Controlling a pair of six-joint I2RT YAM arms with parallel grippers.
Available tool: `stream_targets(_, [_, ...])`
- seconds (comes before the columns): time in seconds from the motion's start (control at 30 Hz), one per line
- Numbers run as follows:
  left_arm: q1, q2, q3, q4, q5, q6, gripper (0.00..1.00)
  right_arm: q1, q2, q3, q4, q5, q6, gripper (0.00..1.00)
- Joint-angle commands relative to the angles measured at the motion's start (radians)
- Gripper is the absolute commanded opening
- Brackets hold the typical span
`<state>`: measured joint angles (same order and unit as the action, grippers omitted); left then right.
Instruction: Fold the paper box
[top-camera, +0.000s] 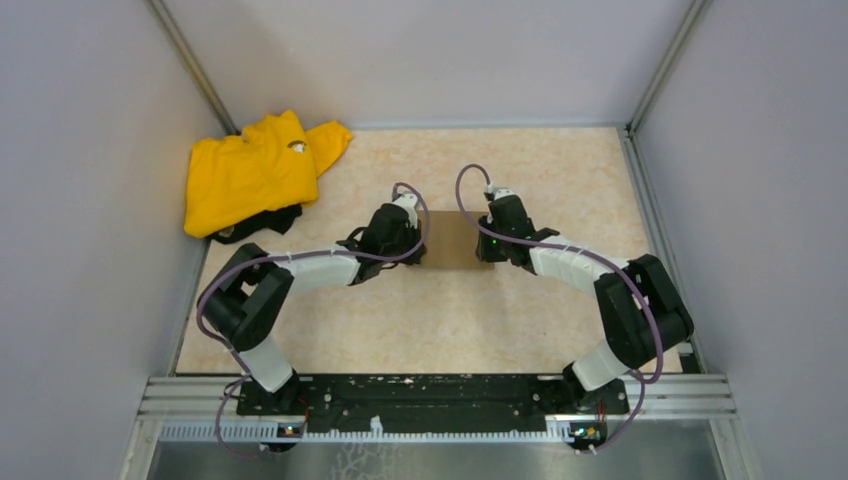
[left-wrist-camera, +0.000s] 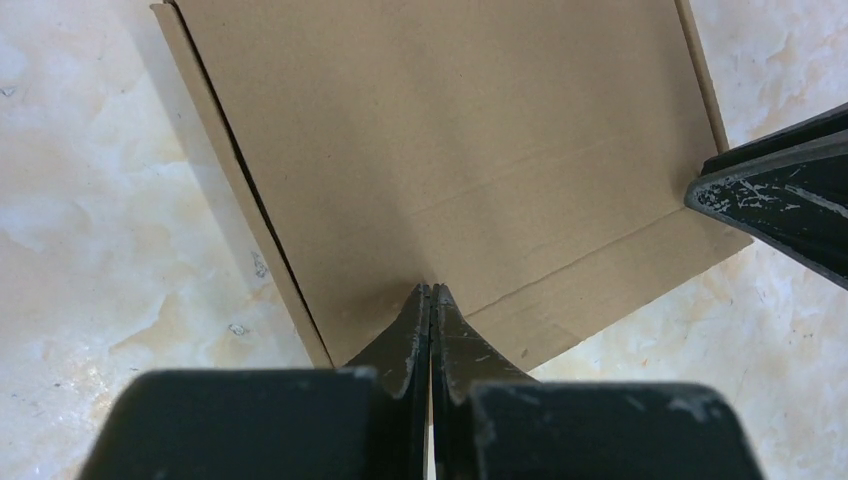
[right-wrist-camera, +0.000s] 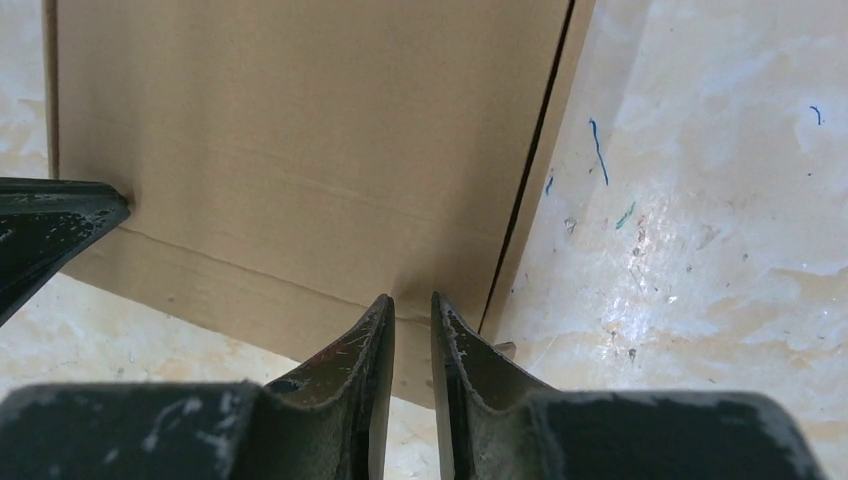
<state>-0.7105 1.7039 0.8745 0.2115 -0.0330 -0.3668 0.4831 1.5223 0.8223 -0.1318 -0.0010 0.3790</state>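
The paper box (top-camera: 455, 240) is plain brown cardboard and lies flat at the middle of the table, with an arm on either side. My left gripper (left-wrist-camera: 432, 290) is shut, its tips resting on the box's top panel (left-wrist-camera: 450, 130) near a crease, and nothing is between them. My right gripper (right-wrist-camera: 412, 300) stands over the opposite end of the box (right-wrist-camera: 300, 130), its fingers a narrow gap apart with nothing in the gap. A dark slit runs along the box's side edge in both wrist views. From above, the left gripper (top-camera: 415, 243) and the right gripper (top-camera: 490, 238) face each other across the box.
A crumpled yellow garment (top-camera: 255, 170) lies at the back left corner over something dark. Grey walls close in the table on three sides. A metal rail (top-camera: 440, 395) carrying the arm bases runs along the near edge. Small pen marks (right-wrist-camera: 598, 150) dot the tabletop.
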Motion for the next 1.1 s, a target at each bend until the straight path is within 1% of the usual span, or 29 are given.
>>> stream_targets(0.0, [0.004,0.031,-0.002,0.013,0.013,-0.014,0.0,-0.003,0.001,-0.001,0.055,-0.015,0.013,0.2])
stream_targets(0.1, [0.009,0.038,-0.01,0.01,0.018,-0.017,0.0,-0.003,0.005,0.012,0.048,-0.019,0.008,0.2])
stream_targets(0.23, [0.012,-0.049,-0.028,-0.007,0.007,-0.005,0.01,-0.003,-0.037,0.015,0.047,-0.034,-0.003,0.2])
stream_targets(0.3, [0.014,-0.115,-0.015,-0.042,0.004,0.014,0.09,-0.003,-0.077,0.017,0.04,-0.034,-0.011,0.23])
stream_targets(0.4, [0.014,-0.219,0.012,-0.103,-0.03,0.037,0.32,-0.007,-0.149,0.021,0.031,-0.031,-0.021,0.28])
stream_targets(0.43, [0.016,-0.251,0.017,-0.12,-0.045,0.045,0.36,-0.01,-0.172,0.018,0.031,-0.033,-0.023,0.32])
stream_targets(0.53, [0.028,-0.337,0.004,-0.148,-0.079,0.061,0.5,-0.04,-0.23,-0.011,0.048,-0.041,-0.008,0.47])
stream_targets(0.57, [0.037,-0.357,-0.01,-0.152,-0.091,0.058,0.57,-0.071,-0.242,-0.025,0.059,-0.064,0.005,0.52])
stream_targets(0.6, [0.048,-0.375,-0.029,-0.149,-0.095,0.054,0.66,-0.107,-0.251,-0.047,0.091,-0.097,0.024,0.75])
stream_targets(0.63, [0.062,-0.385,-0.056,-0.129,-0.09,0.043,0.89,-0.148,-0.252,-0.071,0.133,-0.16,0.041,0.94])
stream_targets(0.67, [0.084,-0.396,-0.088,-0.097,-0.058,0.035,0.98,-0.193,-0.25,-0.1,0.184,-0.24,0.063,0.98])
stream_targets(0.77, [0.167,-0.424,-0.212,0.067,0.12,-0.005,0.99,-0.316,-0.224,-0.21,0.397,-0.455,0.155,0.99])
stream_targets(0.83, [0.204,-0.423,-0.294,0.201,0.199,-0.025,0.99,-0.369,-0.186,-0.282,0.551,-0.578,0.218,0.99])
stream_targets(0.9, [0.246,-0.395,-0.337,0.284,0.275,-0.034,0.99,-0.389,-0.14,-0.309,0.639,-0.64,0.252,0.99])
stream_targets(1.07, [0.285,-0.278,-0.377,0.469,0.447,-0.04,0.99,-0.391,-0.029,-0.356,0.848,-0.696,0.323,0.99])
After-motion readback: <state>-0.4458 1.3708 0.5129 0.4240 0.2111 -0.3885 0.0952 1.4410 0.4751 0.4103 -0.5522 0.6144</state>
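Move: The closed box's middle lies about 4 cm ahead of the left gripper, 7 cm to its right and 2 cm below; the box's front-left corner is only 1 cm back and 3 cm left of this hand. From the right gripper, the same box's middle is some 4 cm ahead, 7 cm left and 2 cm below, with its front-right corner roughly 2 cm back and 2 cm right. Keep both fingertips pressed on the lid near its front corners briefly, then lift them clear, left about 12 cm and right about 8, opening both grippers wide. Carry the hands apart, left gripper leftward and right gripper rightward, and bring them down again beside the box's front corners, rolling the right hand some 30 degrees with its left side rising. ##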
